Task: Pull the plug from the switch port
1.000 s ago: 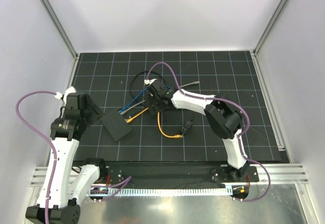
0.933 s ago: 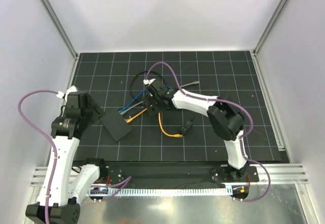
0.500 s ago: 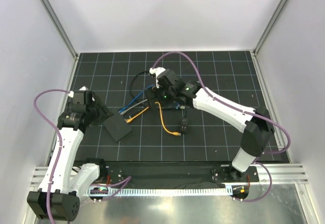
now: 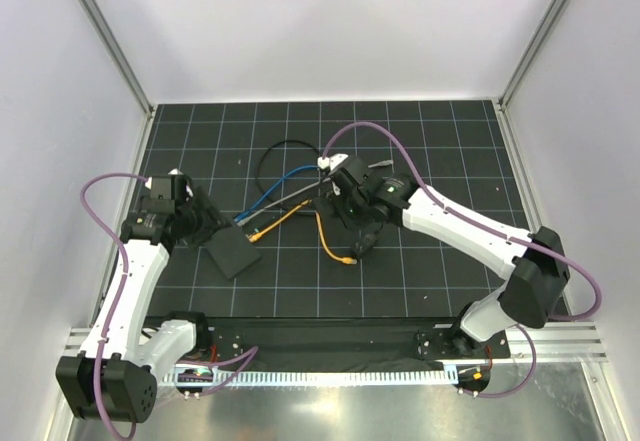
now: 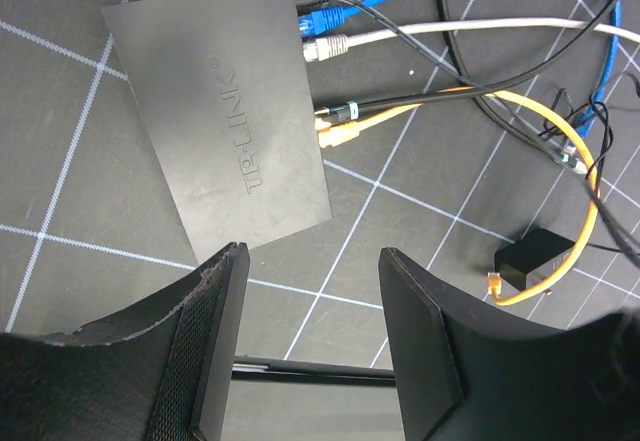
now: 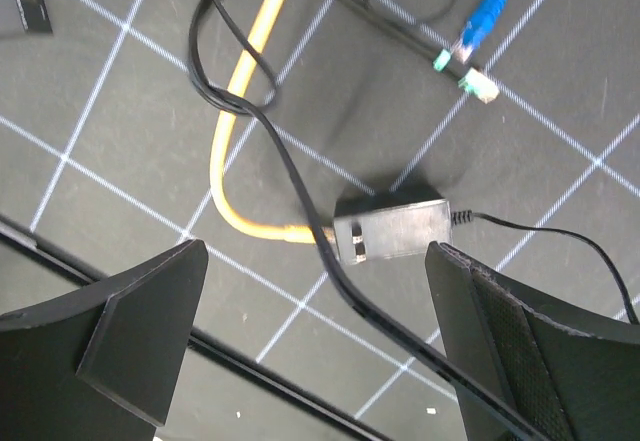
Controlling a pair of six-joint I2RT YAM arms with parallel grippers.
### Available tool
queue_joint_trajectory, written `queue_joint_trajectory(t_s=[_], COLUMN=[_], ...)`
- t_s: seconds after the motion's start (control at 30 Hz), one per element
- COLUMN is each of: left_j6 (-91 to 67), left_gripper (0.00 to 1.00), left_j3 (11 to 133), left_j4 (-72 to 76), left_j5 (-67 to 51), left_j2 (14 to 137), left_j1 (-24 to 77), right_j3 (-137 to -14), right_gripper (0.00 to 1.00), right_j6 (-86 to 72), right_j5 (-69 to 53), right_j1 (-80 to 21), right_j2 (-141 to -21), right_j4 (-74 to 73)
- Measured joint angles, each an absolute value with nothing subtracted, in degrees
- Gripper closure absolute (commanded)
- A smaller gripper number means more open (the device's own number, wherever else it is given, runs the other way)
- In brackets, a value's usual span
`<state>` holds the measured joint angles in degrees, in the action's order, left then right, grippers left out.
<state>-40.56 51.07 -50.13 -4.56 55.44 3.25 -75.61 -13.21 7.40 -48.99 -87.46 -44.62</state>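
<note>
The switch [image 4: 228,249] is a flat black box; in the left wrist view [image 5: 225,146] it reads TP-LINK. Blue [image 5: 318,21], grey [image 5: 328,49], black [image 5: 340,112] and yellow [image 5: 340,137] plugs sit at its socket edge. My left gripper [image 4: 205,229] hovers by the switch's left end, open and empty [image 5: 312,261]. My right gripper [image 4: 362,223] is open and empty [image 6: 315,256] above a small black block [image 6: 395,226], well right of the switch.
Blue, grey, black and yellow cables [image 4: 295,211] tangle between switch and block. A yellow cable's free plug [image 4: 345,258] lies near the block. Loose blue and green-tipped plugs [image 6: 470,71] lie beyond it. White walls and metal rails [image 4: 110,51] enclose the mat.
My right gripper has moved from the cables near the switch rightward to over the small block. My left arm has shifted inward toward the switch. The cable loops have shifted.
</note>
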Motion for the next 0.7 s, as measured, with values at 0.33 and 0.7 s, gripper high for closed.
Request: queue_joint_trajectory(t_s=[0.33,0.7], left_j6=[-40.1,-39.6], left_gripper=[0.4,0.39], left_j3=[51.1,50.7], left_j4=[-49.6,-48.5], left_j5=[-6.2,-9.4], left_j2=[55.4,55.2], left_j1=[3.2,3.2], right_j3=[-70.1,-66.2], right_gripper=[0.0,0.0], right_j6=[-14.3,-19.9], right_j5=[0.4,-13.4], right_j1=[-48.9,-47.7], right_j2=[-85.7,-84.5], right_j4=[-46.3,-33.6])
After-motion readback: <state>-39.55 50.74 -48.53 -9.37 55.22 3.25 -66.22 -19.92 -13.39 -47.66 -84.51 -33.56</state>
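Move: The switch I work towards lies about 22 cm to the left of my right hand, nearly level with it fore and aft (1 cm nearer the base) and some 13 cm lower. Its plugged-in yellow plug is 18 cm left and 2 cm ahead. Almost under me, the black adapter sits 7 cm right and 1 cm ahead, the loose yellow cable end 3 cm right and 4 cm back. From my left hand the switch is about 3 cm right, level fore and aft, 13 cm below. With its fingers wide open and empty, my right hand draws back about 6 cm towards the table's front edge while sinking 3 cm, then hooks leftward towards the switch, coming partly forward and up again. The wrist swings some 20 degrees so the fingers point more to the left; a black cord still trails across the right-hand finger. My left hand, half open, only drifts a centimetre or so right above the switch. ##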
